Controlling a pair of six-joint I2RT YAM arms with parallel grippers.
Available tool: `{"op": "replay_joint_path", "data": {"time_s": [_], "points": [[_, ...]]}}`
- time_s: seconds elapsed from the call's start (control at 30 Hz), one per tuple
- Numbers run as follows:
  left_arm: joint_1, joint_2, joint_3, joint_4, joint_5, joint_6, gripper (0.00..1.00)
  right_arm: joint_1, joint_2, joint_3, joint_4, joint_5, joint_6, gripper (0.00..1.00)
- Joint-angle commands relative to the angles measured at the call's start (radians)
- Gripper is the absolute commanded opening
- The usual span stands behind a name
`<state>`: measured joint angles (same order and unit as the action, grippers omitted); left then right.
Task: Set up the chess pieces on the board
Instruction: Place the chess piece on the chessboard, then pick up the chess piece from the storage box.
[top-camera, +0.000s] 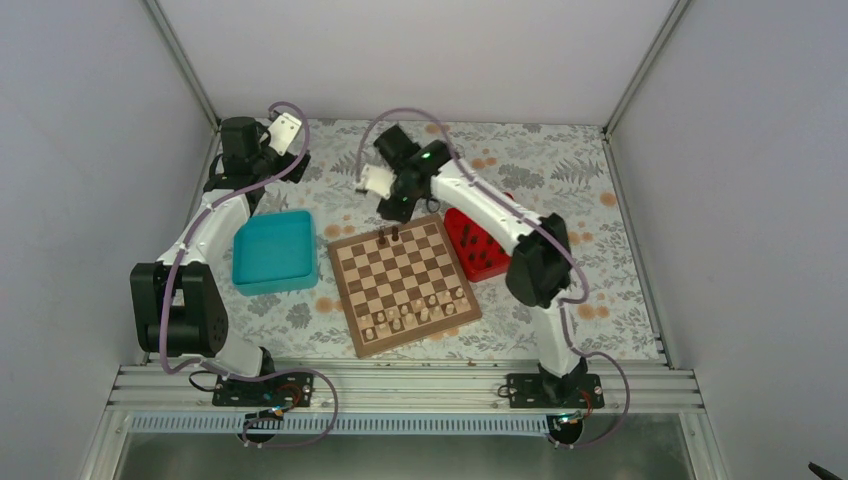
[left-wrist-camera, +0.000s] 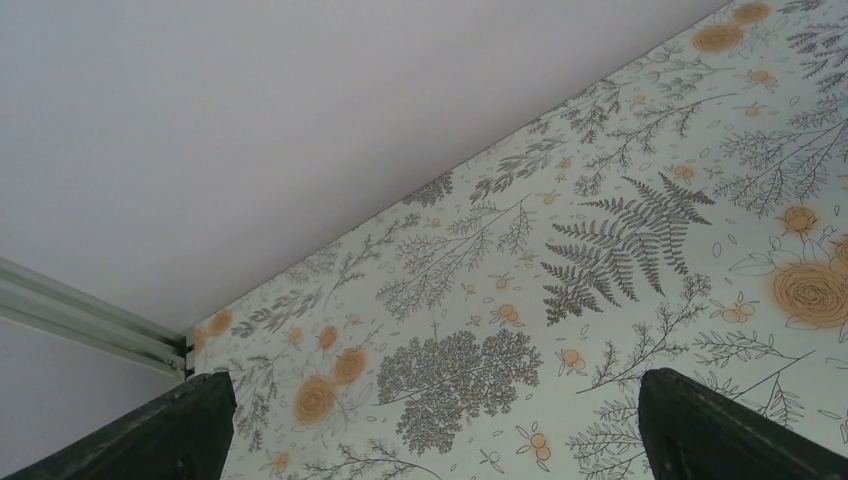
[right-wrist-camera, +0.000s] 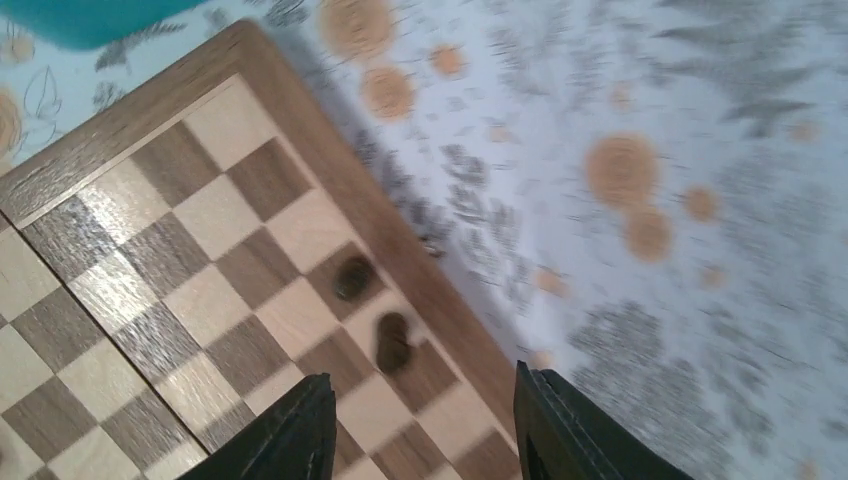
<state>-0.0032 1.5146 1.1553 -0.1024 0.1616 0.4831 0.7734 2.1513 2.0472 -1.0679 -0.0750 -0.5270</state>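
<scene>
The board (top-camera: 405, 285) lies in the middle of the table. Two dark chess pieces (top-camera: 388, 236) stand on its far row; in the right wrist view they show as one piece (right-wrist-camera: 352, 277) and another (right-wrist-camera: 392, 342) near the board's border (right-wrist-camera: 380, 210). My right gripper (top-camera: 392, 212) is moving high above the far edge; its jaws (right-wrist-camera: 420, 425) are open with nothing between them. More dark pieces sit in the red tray (top-camera: 462, 228). My left gripper (top-camera: 290, 160) is at the back left, open (left-wrist-camera: 430, 430) and empty over the tablecloth.
Pale cream chessmen (top-camera: 415, 312) fill the board's two near rows. A teal tray (top-camera: 273, 250) stands left of the board, its corner showing in the right wrist view (right-wrist-camera: 90, 20). The red tray touches the board's right side. Enclosure walls stand close at the back and sides.
</scene>
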Motion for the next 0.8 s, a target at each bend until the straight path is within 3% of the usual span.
{"op": "replay_joint_path", "data": {"time_s": [0.0, 0.17, 0.33, 0.5, 0.77], "points": [[-0.003, -0.012, -0.002, 0.02, -0.001, 0.008, 1.0, -0.155, -0.138, 0.02, -0.02, -0.061, 0.027, 0.48], [-0.003, -0.014, -0.006, 0.023, 0.0, 0.007, 1.0, -0.376, -0.284, -0.19, 0.043, -0.067, 0.0, 0.48], [-0.003, -0.009, 0.002, 0.021, 0.005, 0.001, 1.0, -0.513, -0.347, -0.435, 0.127, -0.023, -0.022, 0.47], [-0.003, -0.014, 0.002, 0.021, 0.005, -0.001, 1.0, -0.569, -0.337, -0.564, 0.233, -0.011, -0.014, 0.46], [-0.003, -0.024, -0.006, 0.023, 0.0, -0.001, 1.0, -0.572, -0.221, -0.544, 0.289, -0.008, -0.02, 0.45]]}}
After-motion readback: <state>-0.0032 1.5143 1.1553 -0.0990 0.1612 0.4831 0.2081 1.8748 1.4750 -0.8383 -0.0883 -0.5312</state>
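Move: The dark chess piece it heads for lies near the far wall of the red box, about 26 cm to the right hand's right, 7 cm farther out and some 10 cm below it; the box's middle is about 24 cm right and 1 cm ahead. The two placed dark pieces stand some 9 cm below, one 1 cm back and 2 cm left, the other level and 2 cm right. From the idle left hand, the piece aimed at is about 53 cm right, 7 cm back and 20 cm lower. Already clear of the newly placed piece, the right hand sweeps about 26 cm to its right, from the far edge of the board to the red box, climbing some 8 cm and reaching about 7 cm forward on the way while the wrist turns some 30 degrees clockwise. Nearing the box it sinks about 13 cm from the top of that arc, easing slightly back and then forward again as it slows above the dark pieces near the far wall, fingers staying about half open and empty. ##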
